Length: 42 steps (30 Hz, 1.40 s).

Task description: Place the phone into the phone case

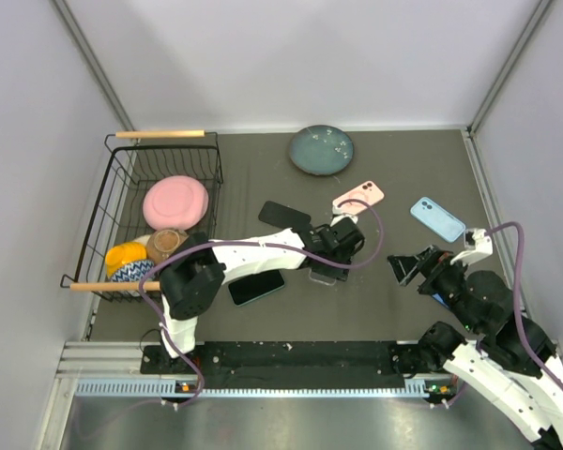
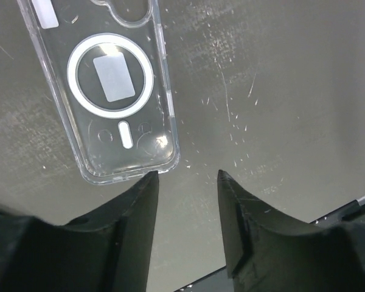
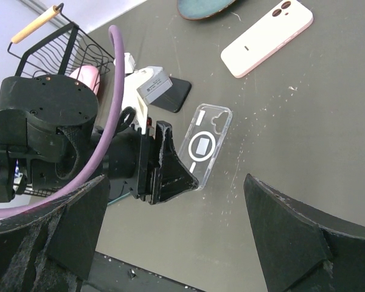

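Observation:
The clear phone case (image 2: pixel 118 85) lies flat on the dark table, also seen in the right wrist view (image 3: pixel 205 146). My left gripper (image 2: pixel 185 176) is open just off the case's near end, with only bare table between its fingers; its left fingertip (image 2: pixel 151 177) is at the case's corner. In the top view the left gripper (image 1: pixel 330 258) is mid-table. A dark-screened phone (image 1: pixel 256 287) lies beside the left arm. My right gripper (image 1: pixel 409 267) hovers open and empty to the right, with its wide-spread fingers (image 3: pixel 175 177) facing the case.
A pink phone (image 1: pixel 359 196), a blue phone (image 1: pixel 437 217) and a black one (image 1: pixel 283 215) lie further back. A teal plate (image 1: pixel 321 150) sits at the far side. A wire basket (image 1: pixel 122 202) with a pink dish and bowls stands on the left.

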{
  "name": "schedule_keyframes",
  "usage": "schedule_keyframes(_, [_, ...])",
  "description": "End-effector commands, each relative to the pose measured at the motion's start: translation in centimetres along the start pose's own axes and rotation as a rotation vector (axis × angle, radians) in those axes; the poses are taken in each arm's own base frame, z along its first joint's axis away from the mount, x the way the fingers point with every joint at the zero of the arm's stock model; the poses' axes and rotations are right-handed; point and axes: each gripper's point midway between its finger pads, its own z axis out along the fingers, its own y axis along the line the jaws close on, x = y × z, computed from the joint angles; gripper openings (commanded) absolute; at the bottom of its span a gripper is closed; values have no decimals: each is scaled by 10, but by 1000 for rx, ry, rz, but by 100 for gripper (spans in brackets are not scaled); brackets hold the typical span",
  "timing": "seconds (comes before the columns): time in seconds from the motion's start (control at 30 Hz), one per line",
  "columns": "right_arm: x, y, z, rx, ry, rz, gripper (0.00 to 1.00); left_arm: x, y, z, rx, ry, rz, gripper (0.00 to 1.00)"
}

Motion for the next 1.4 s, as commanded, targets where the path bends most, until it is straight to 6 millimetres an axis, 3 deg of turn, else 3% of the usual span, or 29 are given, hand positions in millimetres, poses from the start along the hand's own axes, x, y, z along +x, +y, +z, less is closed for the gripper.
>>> schedule_keyframes(0.0, [-1,0,-3,-10,-9,4,91,-30,-7,-33,20,-103,50,54])
schedule_keyframes(0.03, [-1,0,-3,-11,-12,0,91,-33,-1,-39,-3,-119,75,59])
schedule_keyframes(0.1, [-2,0,-4,-12,-13,-1,91,-43,18,-58,-80,-169,138,80])
schedule_keyframes(0.23, [-5,-1,-8,-19,-26,-5,91,-33,44,-88,-118,-137,357,82])
schedule_keyframes(0.37, [-10,-4,-13,-7,-45,-14,91,-6,78,-94,-184,-19,587,80])
schedule_keyframes(0.43, [-13,-6,-16,-4,-59,-17,91,-5,88,-96,-210,-3,675,84])
schedule_keyframes(0.6, [-19,-8,-21,-9,-92,-24,92,11,101,-95,-177,115,810,84])
schedule_keyframes(0.7, [-20,-5,-22,-22,-86,-29,92,16,109,-90,-161,171,858,99])
schedule_keyframes(0.97, [-19,-4,-23,-33,-83,-41,92,32,136,-69,-50,326,789,99])
schedule_keyframes(1.23, [-18,-2,-26,-56,-82,-36,92,25,163,-63,11,338,724,98])
schedule_keyframes(1.37, [-20,-2,-27,-53,-89,-41,92,39,166,-52,49,399,720,98])
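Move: The phone with the teal edge, next to be gripped, lies flat about 20 cm to the left of the left hand, level with it fore and aft and some 4 cm lower. The clear phone case lies at that hand's fingertips, its middle about 7 cm ahead and 3 cm left; a second black phone lies about 18 cm ahead and 14 cm left. From the right hand the teal-edged phone is roughly 35 cm left, 3 cm ahead and 21 cm below. The teal-edged phone is what the left hand now goes for: it leaves the already released phone case, arcs about 18 cm left, rising some 7.5 cm and sinking nearly as far, then easing slightly forward. On the way the fingers open from under half to fully wide and the wrist turns some 35 degrees clockwise, its left side rising, until the fingers point almost straight down over the phone, not yet on it. ##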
